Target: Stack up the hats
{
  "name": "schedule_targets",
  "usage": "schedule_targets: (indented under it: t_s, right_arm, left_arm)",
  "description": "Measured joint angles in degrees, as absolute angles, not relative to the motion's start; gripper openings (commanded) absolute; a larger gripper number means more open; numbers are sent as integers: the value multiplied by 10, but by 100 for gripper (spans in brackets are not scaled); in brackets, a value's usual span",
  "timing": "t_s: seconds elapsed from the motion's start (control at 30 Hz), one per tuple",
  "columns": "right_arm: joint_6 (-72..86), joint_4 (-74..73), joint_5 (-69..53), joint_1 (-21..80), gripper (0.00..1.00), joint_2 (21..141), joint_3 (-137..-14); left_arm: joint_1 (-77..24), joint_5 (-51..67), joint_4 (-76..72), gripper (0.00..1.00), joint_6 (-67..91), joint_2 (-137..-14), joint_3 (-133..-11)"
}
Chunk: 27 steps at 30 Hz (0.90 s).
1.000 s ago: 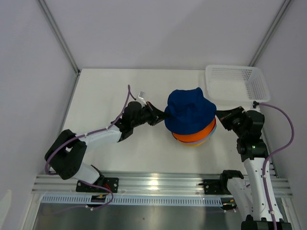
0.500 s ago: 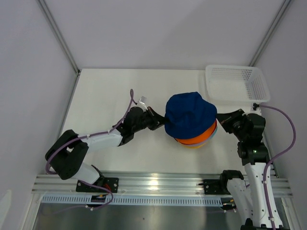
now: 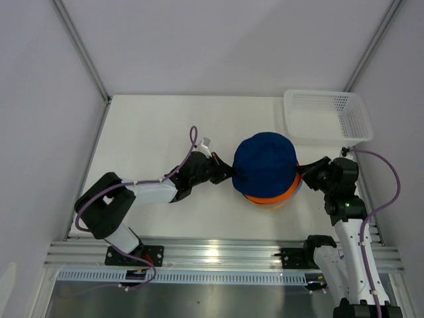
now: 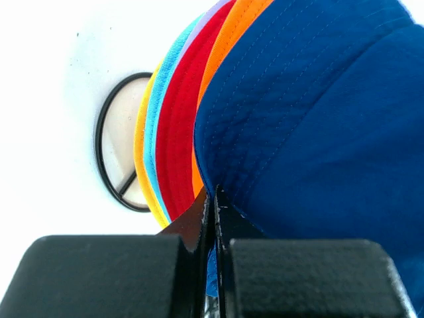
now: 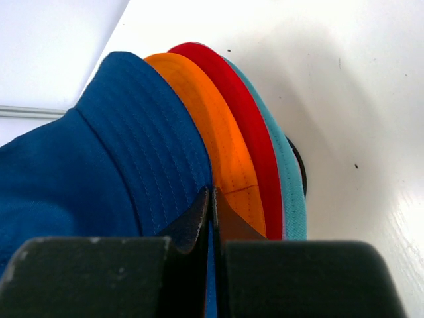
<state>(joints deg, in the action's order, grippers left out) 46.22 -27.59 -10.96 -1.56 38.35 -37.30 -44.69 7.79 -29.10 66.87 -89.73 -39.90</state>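
Observation:
The dark blue hat (image 3: pixel 266 163) sits on top of a pile of hats on the black wire stand (image 4: pixel 109 165). Below it show the brims of the orange hat (image 5: pixel 225 139), the red hat (image 5: pixel 248 126), the lavender hat (image 4: pixel 211 14), the teal hat (image 5: pixel 291 199) and the yellow hat (image 4: pixel 140 149). My left gripper (image 3: pixel 228 173) is shut on the blue hat's left brim (image 4: pixel 218 165). My right gripper (image 3: pixel 302 173) is shut on the right brim (image 5: pixel 165 152) of that same hat.
A white mesh basket (image 3: pixel 326 114) stands at the back right of the white table (image 3: pixel 152 132), just beyond my right arm. Grey walls close in the back and both sides.
The blue hat has come down over the pile, so less orange brim shows. Both grippers came lower with it, still shut on its brim.

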Motion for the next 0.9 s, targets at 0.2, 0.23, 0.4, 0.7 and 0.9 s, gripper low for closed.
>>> schedule_targets:
  t_s: [0.2,0.23,0.4,0.7,0.9]
  right_arm:
    - [442,-280,-105,-16,0,393,-375]
    - [436,-281,-104,-17,0,396,-376]
    - [419,-265,-104,-23,0,424,-377]
    - [374,-241,-107,-28,0,490,-391]
    - [328,-201,-125,-28,0,585,-440]
  left_arm:
    - [-459,71,-293,4,638,-914,-412]
    - [-464,65,-290,5,628,-914,-415]
    - [-491,47,-272,9,594,-923,-431]
    - [-498,25,-196,35,555,-894,-378]
    - [-490,-30,-127,53,521,-740,-361]
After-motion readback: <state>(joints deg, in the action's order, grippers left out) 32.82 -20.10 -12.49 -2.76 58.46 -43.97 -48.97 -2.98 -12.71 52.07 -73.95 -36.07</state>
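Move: Both hands have shut fingers on opposite edges of the blue hat's brim: its middle lies about 11 cm right of the left hand, 2 cm ahead and 4 cm above, and some 11 cm left of the right hand, 2 cm ahead and about level in height. The orange hat on the stack lies just under it, roughly 12 cm right of the left hand, 1 cm back. The empty white basket stands about 18 cm ahead and 13 cm right of the right hand, 15 cm lower. The left hand draws the blue hat's brim a couple of centimetres to the right, then opens to nearly half and lets go while dropping back and down about 5 cm, before swinging left and up clear of the stack, rolled some 15 degrees with its left side rising. Meanwhile the right hand keeps its pinch on the right edge of the brim and pushes about 6 cm forward and 2 cm down along the stack's right side, faster towards the end, turning slightly counter-clockwise. ##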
